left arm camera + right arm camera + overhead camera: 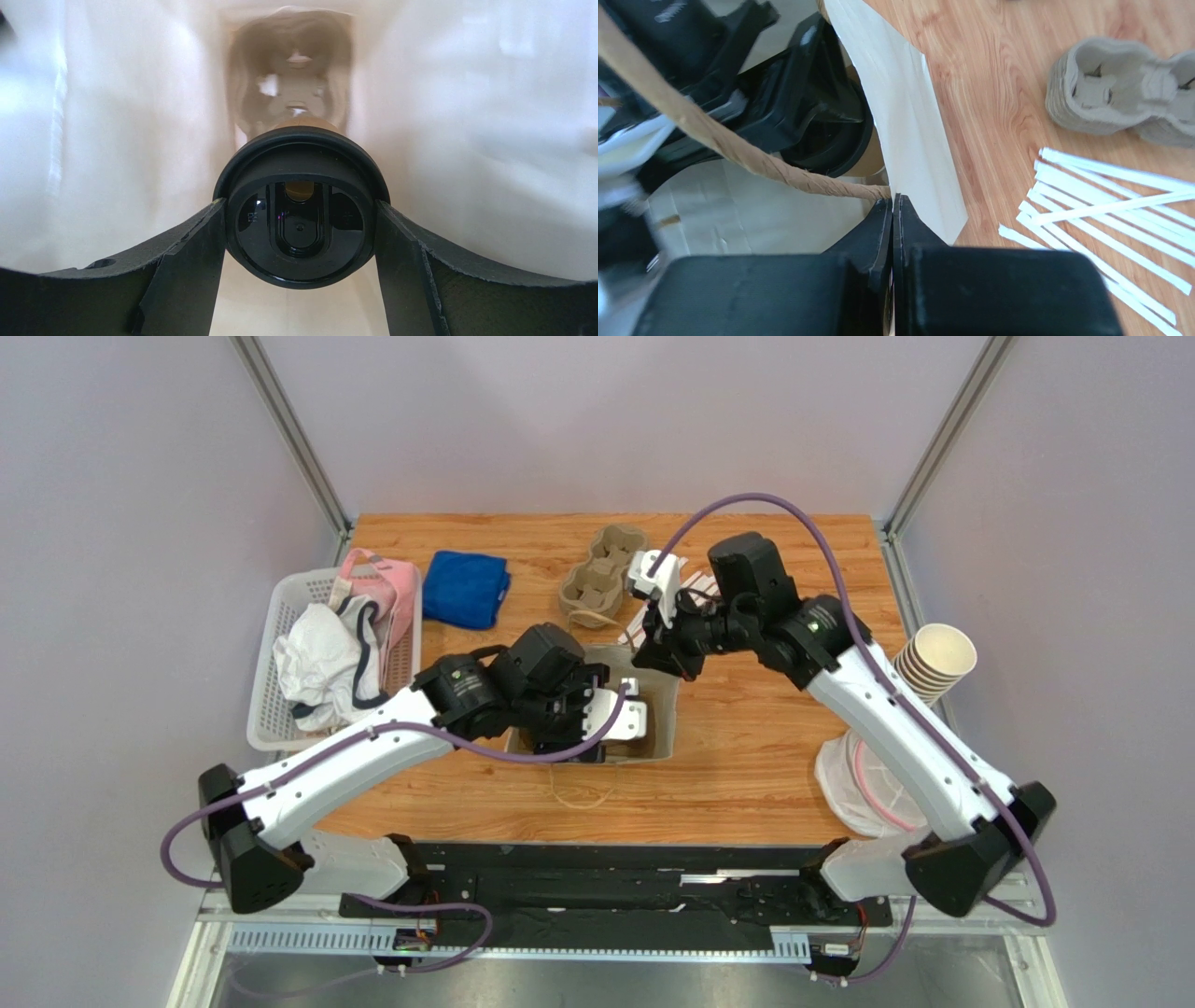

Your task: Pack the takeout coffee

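The takeout coffee (pixel 302 241), a tan cup under a round black lid, hangs inside the pale paper bag (pixel 665 711). My left gripper (pixel 300 206) reaches into the bag, and its two black fingers (pixel 200 252) press on either side of the lid. Seen from above, that gripper (pixel 622 714) sits in the bag's open mouth. My right gripper (pixel 893 201) is shut on the bag's upper edge (pixel 906 119), right by the twisted paper handle (pixel 738 150). In the right wrist view the cup (pixel 868 164) shows just behind that edge.
Cardboard cup carriers (pixel 603 571) lie behind the bag, with white paper-wrapped sticks (pixel 1102 210) beside them. A blue cloth (pixel 466 588) and a white basket (pixel 267 672) of clothes are at the left. A stack of lidless cups (pixel 937 661) stands at the right edge.
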You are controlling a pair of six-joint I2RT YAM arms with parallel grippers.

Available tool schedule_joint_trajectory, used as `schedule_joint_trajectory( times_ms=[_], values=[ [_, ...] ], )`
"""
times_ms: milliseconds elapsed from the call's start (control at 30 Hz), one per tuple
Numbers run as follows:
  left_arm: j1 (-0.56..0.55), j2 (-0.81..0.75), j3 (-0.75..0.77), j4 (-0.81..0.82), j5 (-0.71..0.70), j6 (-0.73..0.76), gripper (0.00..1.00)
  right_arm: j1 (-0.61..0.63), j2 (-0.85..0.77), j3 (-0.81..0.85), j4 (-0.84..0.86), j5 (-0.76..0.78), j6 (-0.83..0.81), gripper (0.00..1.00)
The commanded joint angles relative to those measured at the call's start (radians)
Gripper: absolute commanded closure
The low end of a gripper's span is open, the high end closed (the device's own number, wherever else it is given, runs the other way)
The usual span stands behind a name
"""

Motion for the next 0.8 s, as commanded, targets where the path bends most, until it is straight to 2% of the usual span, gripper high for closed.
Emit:
schedule_joint_trajectory(
  times_ms=[0, 433, 567, 767],
  values=[
    [-0.034, -0.125, -0.097, 0.153, -0.132, -0.004, 1.00, 0.073, -0.200, -0.103, 0.190, 0.032, 0.062, 1.00],
    [-0.167, -0.280, -0.361, 0.341, -0.290, 0.016, 1.00, 0.344, -0.382, -0.350, 0.285, 0.317, 0.016, 1.00],
    [-0.213, -0.320, -0.424, 0.377, -0.315, 0.033, 1.00, 0.363, -0.392, -0.368, 0.315, 0.348, 0.017, 1.00],
    [-0.247, -0.378, -0.491, 0.383, -0.354, 0.017, 1.00, 0.421, -0.387, -0.370, 0.318, 0.417, -0.078, 1.00]
  ],
)
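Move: Inside the paper bag, the cup carrier has its middle about 3 cm right of the left hand, level with it fore and aft and some 12 cm below; the left fingers already hold the coffee cup by its lid over it. From the right hand, already shut on the bag's far rim by the handle, the carrier lies about 5 cm back, 4 cm left and 20 cm down. The white sticks lie 11 cm ahead and 7 cm right of that hand, the stack of carriers 16 cm ahead and 3 cm left, both about 20 cm down. Pulling the paper bag back towards the robot by its pinched far rim, the right hand travels about 9 cm, rising a little before sinking to just under its starting height. Meanwhile the left hand keeps its grip on the lid and, after a short shift left, lowers the coffee cup some 3.5 cm towards the carrier while drawing back about 3 cm, its fingertips swinging forward by some 15 degrees. ##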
